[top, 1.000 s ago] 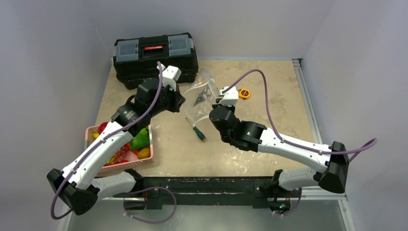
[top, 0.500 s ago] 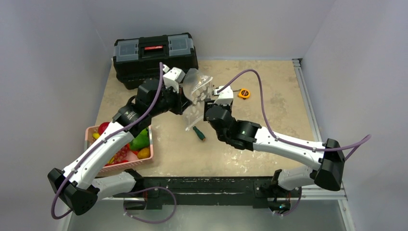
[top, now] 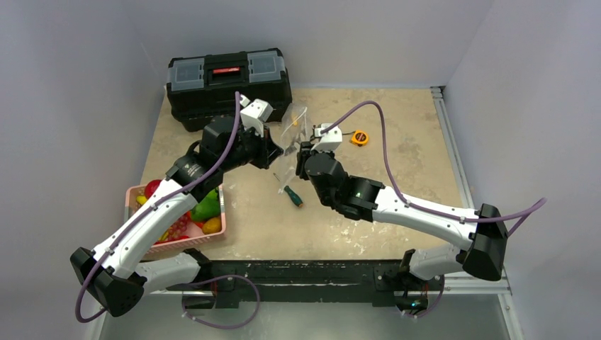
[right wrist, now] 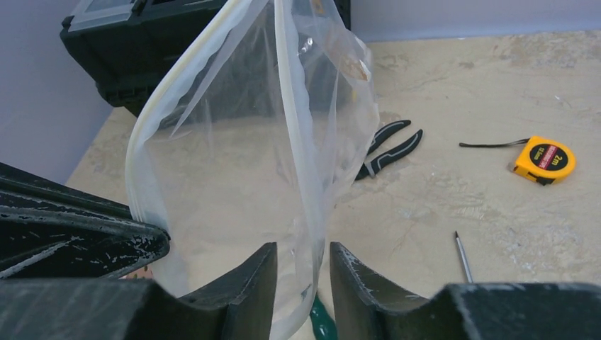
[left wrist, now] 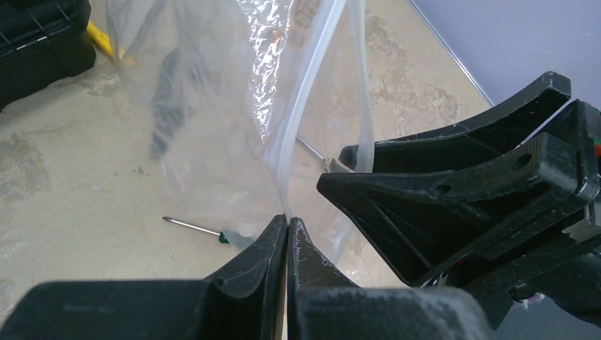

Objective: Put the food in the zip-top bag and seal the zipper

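The clear zip-top bag hangs above the table between my two grippers, its mouth spread. My left gripper is shut on one side of the whitish zipper. My right gripper is open, and the other zipper strip runs down through the gap between its fingers, with space on both sides. The bag looks empty. The food, green, yellow and red pieces, lies in the pink basket at the near left.
A black toolbox stands at the back left. A green-handled screwdriver lies under the bag. An orange tape measure, black pliers and a thin screwdriver shaft lie to the right.
My right gripper let go of the bag, opened and moved left, so it now straddles the free zipper strip. The left gripper kept its grip and shifted slightly right.
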You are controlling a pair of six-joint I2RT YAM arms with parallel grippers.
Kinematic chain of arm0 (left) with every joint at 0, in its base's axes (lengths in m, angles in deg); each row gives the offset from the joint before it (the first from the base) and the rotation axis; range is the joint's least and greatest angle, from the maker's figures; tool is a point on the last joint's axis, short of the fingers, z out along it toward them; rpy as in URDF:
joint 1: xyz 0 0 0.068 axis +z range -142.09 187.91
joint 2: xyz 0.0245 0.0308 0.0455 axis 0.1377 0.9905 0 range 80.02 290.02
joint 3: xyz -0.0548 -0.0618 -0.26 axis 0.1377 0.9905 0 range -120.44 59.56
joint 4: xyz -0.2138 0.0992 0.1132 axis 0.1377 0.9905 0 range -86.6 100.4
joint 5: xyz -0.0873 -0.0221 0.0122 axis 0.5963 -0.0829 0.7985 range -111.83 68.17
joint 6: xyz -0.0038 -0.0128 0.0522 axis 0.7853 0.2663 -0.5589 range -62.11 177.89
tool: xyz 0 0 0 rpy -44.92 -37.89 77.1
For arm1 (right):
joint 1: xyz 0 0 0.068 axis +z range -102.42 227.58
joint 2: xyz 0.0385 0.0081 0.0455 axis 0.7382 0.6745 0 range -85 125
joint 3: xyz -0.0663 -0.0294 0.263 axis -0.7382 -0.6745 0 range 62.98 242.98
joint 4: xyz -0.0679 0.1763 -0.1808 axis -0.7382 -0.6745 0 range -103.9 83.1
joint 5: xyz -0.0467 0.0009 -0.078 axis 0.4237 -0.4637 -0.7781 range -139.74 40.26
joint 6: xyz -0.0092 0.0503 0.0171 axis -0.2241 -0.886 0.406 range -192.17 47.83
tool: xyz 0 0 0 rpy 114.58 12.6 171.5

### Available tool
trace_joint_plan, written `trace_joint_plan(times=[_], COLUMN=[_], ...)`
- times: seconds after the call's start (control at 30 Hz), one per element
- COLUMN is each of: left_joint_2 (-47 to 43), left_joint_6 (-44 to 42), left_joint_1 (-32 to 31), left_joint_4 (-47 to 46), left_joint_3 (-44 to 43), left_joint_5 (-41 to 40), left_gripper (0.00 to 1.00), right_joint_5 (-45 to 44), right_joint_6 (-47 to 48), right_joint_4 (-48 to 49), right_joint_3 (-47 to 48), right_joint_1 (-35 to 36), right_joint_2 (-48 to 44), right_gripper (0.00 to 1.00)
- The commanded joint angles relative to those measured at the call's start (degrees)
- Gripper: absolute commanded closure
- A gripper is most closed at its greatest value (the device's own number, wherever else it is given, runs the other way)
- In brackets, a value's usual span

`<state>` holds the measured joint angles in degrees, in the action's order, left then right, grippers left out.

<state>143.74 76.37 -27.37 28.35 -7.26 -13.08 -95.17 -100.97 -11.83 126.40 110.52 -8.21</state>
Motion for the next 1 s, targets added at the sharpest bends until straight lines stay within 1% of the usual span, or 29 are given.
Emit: trace_joint_plan(times=[0.0, 0.07, 0.13, 0.17, 0.23, 0.37, 0.5, 0.57, 0.6, 0.67, 0.7, 0.77, 0.8, 0.83, 0.87, 0.97], left_joint_2=[-0.4, -0.4, -0.4, -0.4, -0.4, -0.3, -0.3, -0.1, -0.1, -0.1, -0.1, -0.2, -0.3, -0.7, -1.2, -3.7], left_joint_6=[0.5, 0.6, 0.7, 0.7, 0.6, 0.6, 0.1, 0.0, 0.0, 0.0, -0.1, -0.5, -0.9, -1.3, -1.7, -2.6], left_joint_1=[-0.1, -0.2, -0.1, -0.2, -0.1, -0.2, -0.2, -0.1, -0.1, -0.2, -0.2, -0.1, -0.2, -0.2, -0.2, -0.2], left_joint_4=[-1.1, -1.1, -1.1, -1.1, -1.2, -1.1, -0.3, -0.2, -0.3, -0.7, -0.9, -1.1, -1.3, -1.5, -1.9, -2.9], left_joint_3=[-1.1, -1.1, -1.1, -1.1, -1.0, -1.0, -1.3, -1.4, -1.4, -1.1, -0.9, -0.6, -0.4, -0.2, 0.2, 1.2], left_joint_5=[-0.8, -0.8, -0.7, -0.9, -1.2, -1.4, -0.5, 0.6, 1.0, 1.7, 1.9, 1.7, 1.3, 0.8, 0.4, -1.8], left_gripper=[1.0, 1.0, 1.0, 1.0, 1.0, 1.0, 1.0, 1.0, 0.98, 0.87, 0.76, 0.47, 0.38, 0.3, 0.25, 0.15], right_joint_5=[-2.2, -2.6, -3.2, -3.8, -5.4, -8.6, -11.0, -10.3, -9.0, -7.2, -7.3, -6.2, -5.9, -5.5, -4.8, -1.7], right_joint_6=[-1.2, -1.0, -1.3, -2.3, -3.4, -2.4, 3.0, 6.0, 8.0, 11.4, 12.2, 12.8, 12.8, 12.7, 12.7, 13.6], right_joint_4=[1.3, 1.7, 1.0, 0.2, -1.0, -1.8, -2.6, -2.9, -2.7, -3.5, -4.7, -8.0, -9.9, -11.7, -13.5, -16.7], right_joint_3=[0.2, -0.4, -0.2, 0.0, 0.2, -0.1, 0.0, -0.1, -0.3, -0.2, 0.3, 1.7, 2.4, 3.3, 3.9, 4.5], right_joint_1=[-0.2, -0.3, -0.3, -0.2, -0.3, -0.3, -0.3, -0.3, -0.3, -0.3, -0.3, -0.3, -0.3, -0.3, -0.3, -0.3], right_joint_2=[-1.0, -1.0, -0.6, -0.4, -0.4, -1.1, -2.0, -3.1, -3.7, -4.6, -4.9, -5.0, -5.1, -5.4, -5.9, -8.4], right_gripper=[0.7, 0.75, 0.89, 0.99, 1.0, 1.0, 1.0, 1.0, 1.0, 1.0, 1.0, 1.0, 1.0, 1.0, 1.0, 1.0])
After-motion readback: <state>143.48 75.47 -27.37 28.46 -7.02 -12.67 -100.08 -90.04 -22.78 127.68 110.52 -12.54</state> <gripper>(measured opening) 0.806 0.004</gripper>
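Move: The bag's right lip already runs between the right gripper's half-open fingers, right at its hand point. The left gripper still pinches the left lip, and the right lip lies about 6 cm to its right, 1 cm ahead and 2 cm lower. From the right gripper, the green screwdriver lies some 27 cm below, 2 cm ahead and 5 cm left; the shears 23 cm ahead, about straight on, and the tape measure 24 cm ahead and 21 cm right, both as low. Shut the right gripper on the bag's right lip, then draw it about 5 cm to the right, away from the left gripper, rolling the wrist some 15 degrees, left side down, late in the pull. Keep the left gripper in place, pinching its lip for the first part of this pull, then open it wide to let go. ##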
